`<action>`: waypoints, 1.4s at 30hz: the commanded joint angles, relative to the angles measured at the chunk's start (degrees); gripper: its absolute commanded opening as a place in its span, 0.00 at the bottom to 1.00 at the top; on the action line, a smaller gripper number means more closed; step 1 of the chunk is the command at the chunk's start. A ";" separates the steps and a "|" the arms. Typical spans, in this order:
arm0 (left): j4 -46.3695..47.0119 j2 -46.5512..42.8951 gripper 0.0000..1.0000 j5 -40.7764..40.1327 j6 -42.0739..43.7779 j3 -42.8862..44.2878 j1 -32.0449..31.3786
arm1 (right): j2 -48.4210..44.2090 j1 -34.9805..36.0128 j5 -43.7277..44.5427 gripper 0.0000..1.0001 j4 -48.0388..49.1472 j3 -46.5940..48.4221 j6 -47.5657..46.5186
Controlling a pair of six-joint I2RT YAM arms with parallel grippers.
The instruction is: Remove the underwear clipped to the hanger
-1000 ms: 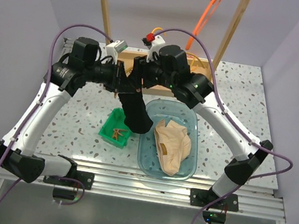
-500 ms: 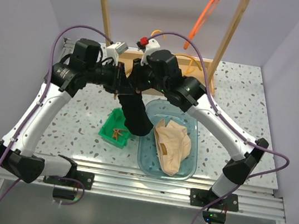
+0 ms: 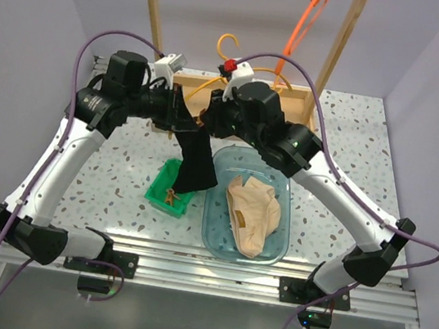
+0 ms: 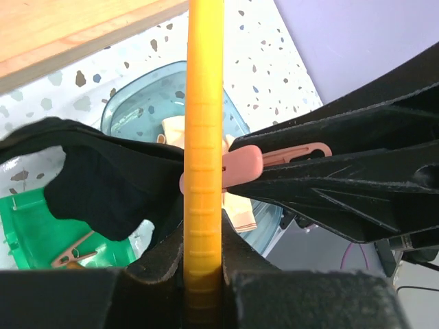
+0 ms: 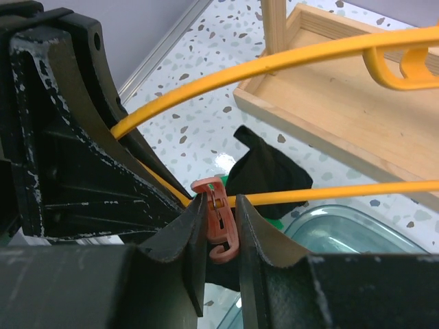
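Note:
The yellow hanger (image 3: 228, 47) is held above the table by my left gripper (image 4: 204, 241), which is shut on its bar (image 4: 204, 137). The black underwear (image 3: 195, 164) hangs limp from the bar, held by a pink clip (image 5: 221, 221). My right gripper (image 5: 219, 205) is shut on that clip, one finger on each side. In the left wrist view the clip (image 4: 236, 166) sits across the bar with the black underwear (image 4: 96, 181) to its left. The beige underwear (image 3: 254, 214) lies crumpled in the clear blue tub (image 3: 285, 180).
A small green bin (image 3: 160, 192) with loose brown clips stands under the black garment, left of the tub. A wooden tray (image 3: 294, 108) and two upright wooden posts (image 3: 153, 14) stand at the back. An orange hanger (image 3: 303, 20) hangs by the right post.
My right gripper has closed onto the pink clip. Both grippers and the hanger have shifted, and the hanger's hook now shows above the right wrist. The black underwear hangs narrower.

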 commanded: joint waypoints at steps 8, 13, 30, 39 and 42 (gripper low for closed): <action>4.48 1.57 0.00 -5.69 -3.36 5.98 3.14 | -8.78 -0.98 6.04 0.28 -3.66 -6.13 -0.84; 4.92 2.45 0.00 -6.66 -4.33 8.00 3.40 | -11.42 -0.98 5.86 0.38 -5.50 -8.78 -0.05; -0.71 0.87 0.00 -22.01 6.92 5.99 1.47 | -10.10 -3.71 -6.61 0.98 -1.92 -5.00 28.74; 3.86 -5.54 0.00 -38.38 11.49 -2.01 -6.88 | -1.77 -6.25 -11.70 0.98 -2.34 1.24 44.94; 6.84 -8.61 0.00 -39.53 13.33 -4.73 -7.50 | -1.05 -7.49 -15.84 0.98 1.34 -1.74 48.72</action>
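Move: At the right fingertips, about 1 cm beyond their pads and 1 cm to the left, sits the pink clip on the yellow hanger's bar. From the left hand, which holds the hanger, that clip is some 2 cm ahead, 4 cm to the right and 2 cm lower. From the right hand, the black underwear hangs about 12 cm below, 3 cm back and 1 cm left; the green basket lies 5 cm back, 8 cm left and 35 cm below. Drawing off to the right by about 6 cm and back 3 to 4, the right hand opens wide and lets go of the pink clip, then swings back left, forward and up, rolling its left side up and tipping down some 40 degrees. The left hand keeps its grip on the hanger, going forward and slightly up, then left and down while rolling its left side up, ending about 5 cm left of its start. ##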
